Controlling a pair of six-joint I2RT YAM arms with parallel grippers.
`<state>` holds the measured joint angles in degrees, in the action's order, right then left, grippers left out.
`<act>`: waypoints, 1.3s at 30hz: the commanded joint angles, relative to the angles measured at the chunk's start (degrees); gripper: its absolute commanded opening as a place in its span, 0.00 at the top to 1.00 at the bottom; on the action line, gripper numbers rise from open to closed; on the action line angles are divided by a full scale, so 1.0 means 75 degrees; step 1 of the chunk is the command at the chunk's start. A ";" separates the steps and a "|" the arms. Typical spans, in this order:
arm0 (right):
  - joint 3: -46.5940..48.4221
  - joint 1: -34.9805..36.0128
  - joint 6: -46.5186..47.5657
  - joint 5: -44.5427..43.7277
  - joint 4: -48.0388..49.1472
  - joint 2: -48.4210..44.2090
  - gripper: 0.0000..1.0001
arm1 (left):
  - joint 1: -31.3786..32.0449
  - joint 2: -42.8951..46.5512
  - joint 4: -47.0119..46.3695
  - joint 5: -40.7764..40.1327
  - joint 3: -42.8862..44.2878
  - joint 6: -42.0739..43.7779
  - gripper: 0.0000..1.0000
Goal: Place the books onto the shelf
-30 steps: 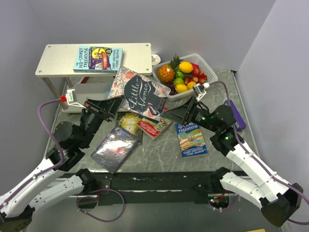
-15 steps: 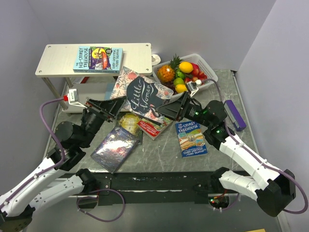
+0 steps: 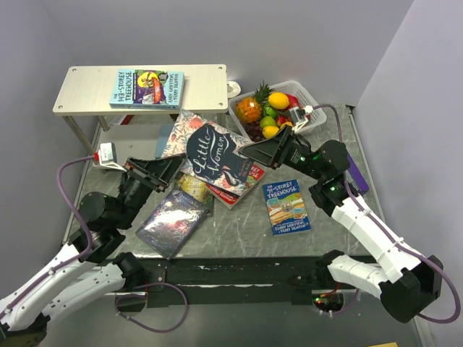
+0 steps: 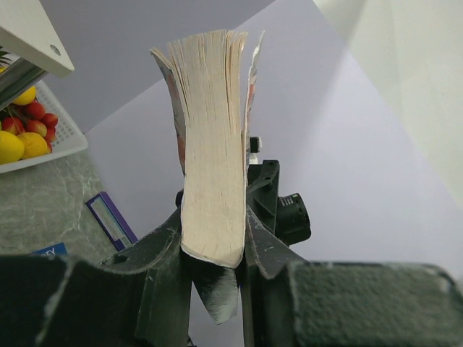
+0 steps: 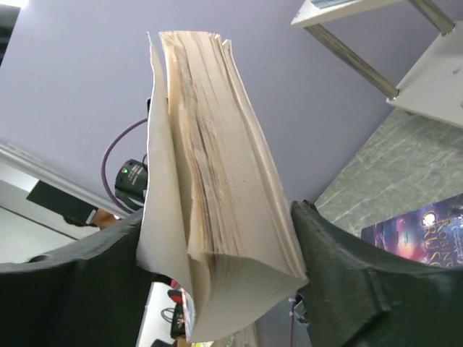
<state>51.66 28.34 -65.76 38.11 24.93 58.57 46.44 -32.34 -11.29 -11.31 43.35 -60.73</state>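
The floral "Little Women" book (image 3: 217, 155) hangs tilted above the table between both arms. My left gripper (image 3: 168, 168) is shut on its left edge; in the left wrist view the page block (image 4: 213, 144) is pinched between the fingers (image 4: 163, 246). My right gripper (image 3: 255, 153) is open around the right edge, the pages (image 5: 231, 181) filling the gap, the cover flaring loose. A pale blue Treehouse book (image 3: 147, 88) lies on the shelf (image 3: 87, 90). On the table lie the galaxy book (image 3: 173, 220), a blue-red Treehouse book (image 3: 287, 206), a red-edged book (image 3: 235, 189) and a green-gold one (image 3: 192, 184).
A white fruit basket (image 3: 307, 108) stands right of the shelf, close behind my right arm. A small purple box (image 3: 354, 173) lies at the table's right edge. The shelf's lower board (image 5: 434, 72) shows in the right wrist view.
My right gripper has moved a little farther back onto the right edge of the "Little Women" book, and its fingers have narrowed around it. The left gripper still holds the book, which has shifted slightly.
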 commanded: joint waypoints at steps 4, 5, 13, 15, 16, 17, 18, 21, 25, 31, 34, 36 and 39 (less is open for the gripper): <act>0.0390 -0.0052 0.0142 0.0356 0.0473 -0.0086 0.54 | 0.0020 0.0081 -0.0546 0.0102 0.0102 -0.0118 0.99; 0.0378 -0.0040 0.0166 0.0391 0.0392 -0.0109 0.66 | 0.0020 0.0070 -0.0499 0.0090 0.0137 -0.0118 0.99; 0.1044 -0.0332 0.0564 0.1034 -0.0756 -0.0285 1.00 | 0.0020 0.0151 0.1417 -0.0610 0.0711 0.0433 0.01; 0.1349 -0.0485 0.0669 0.1339 -0.1304 -0.0227 1.00 | 0.0020 0.0233 0.1984 -0.0776 0.0887 0.0538 0.04; 0.1594 -0.0625 0.0623 0.1805 -0.1354 -0.0215 1.00 | 0.0020 0.0280 0.2241 -0.0800 0.0864 0.0585 0.04; 0.1713 -0.0696 0.0577 0.2042 -0.1401 -0.0180 1.00 | 0.0008 0.0362 0.2313 -0.0812 0.0806 0.0667 0.04; 0.1841 -0.0754 0.0495 0.2346 -0.1402 -0.0064 1.00 | 0.0019 0.0502 0.2337 -0.0789 0.0759 0.0714 0.04; 0.2100 -0.0965 0.0073 0.3249 -0.1180 0.0101 1.00 | 0.0008 0.0760 0.2209 -0.0520 0.0513 0.0936 0.04; 0.2358 -0.0989 -0.0068 0.3941 -0.1157 0.0242 1.00 | 0.0020 0.0761 0.2056 0.0019 0.0524 0.1288 0.04; 0.2347 -0.0942 -0.0081 0.4434 -0.1190 0.0371 1.00 | 0.0020 0.0515 0.1565 0.0757 0.0677 0.1640 0.04; 0.2393 -0.0861 0.0212 0.4470 -0.1647 0.0418 1.00 | 0.0008 0.0258 0.1154 0.1354 0.0700 0.1640 0.04; 0.2370 -0.0860 0.0236 0.4481 -0.1683 0.0429 1.00 | 0.0008 0.0058 0.0886 0.1484 0.0665 0.1605 0.04; 0.2416 -0.0825 0.0353 0.4481 -0.1904 0.0464 1.00 | 0.0020 -0.0106 0.0522 0.2174 0.0548 0.1547 0.08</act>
<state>65.98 21.52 -63.72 70.89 9.76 62.57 46.48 -31.44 -0.67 -3.05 47.11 -50.04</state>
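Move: Little Women is held up between the hands: its middle lies some 7 cm to the right of the left hand and 2 cm ahead, about level, and about 7 cm straight to the left of the right hand, whose half-open fingers are already round its right-hand part. From the right hand, the red treehouse book lies about 11 cm ahead and 2 cm left, the blue treehouse book about 16 cm right and 1 cm ahead, both on the table some 38 cm below. The right fingers close on Little Women while the left hand stays put and still grips its left part; then the left fingers open wide and let go, that hand sinking about 2 cm and backing off a little to the left. The right hand keeps its pinch and carries the book back about 6 cm, drifting slightly right and rising before it eases partly down, turning it some 25 degrees counter-clockwise, as the left hand rolls its left side up and swings back right, still open, to the book's left end. ##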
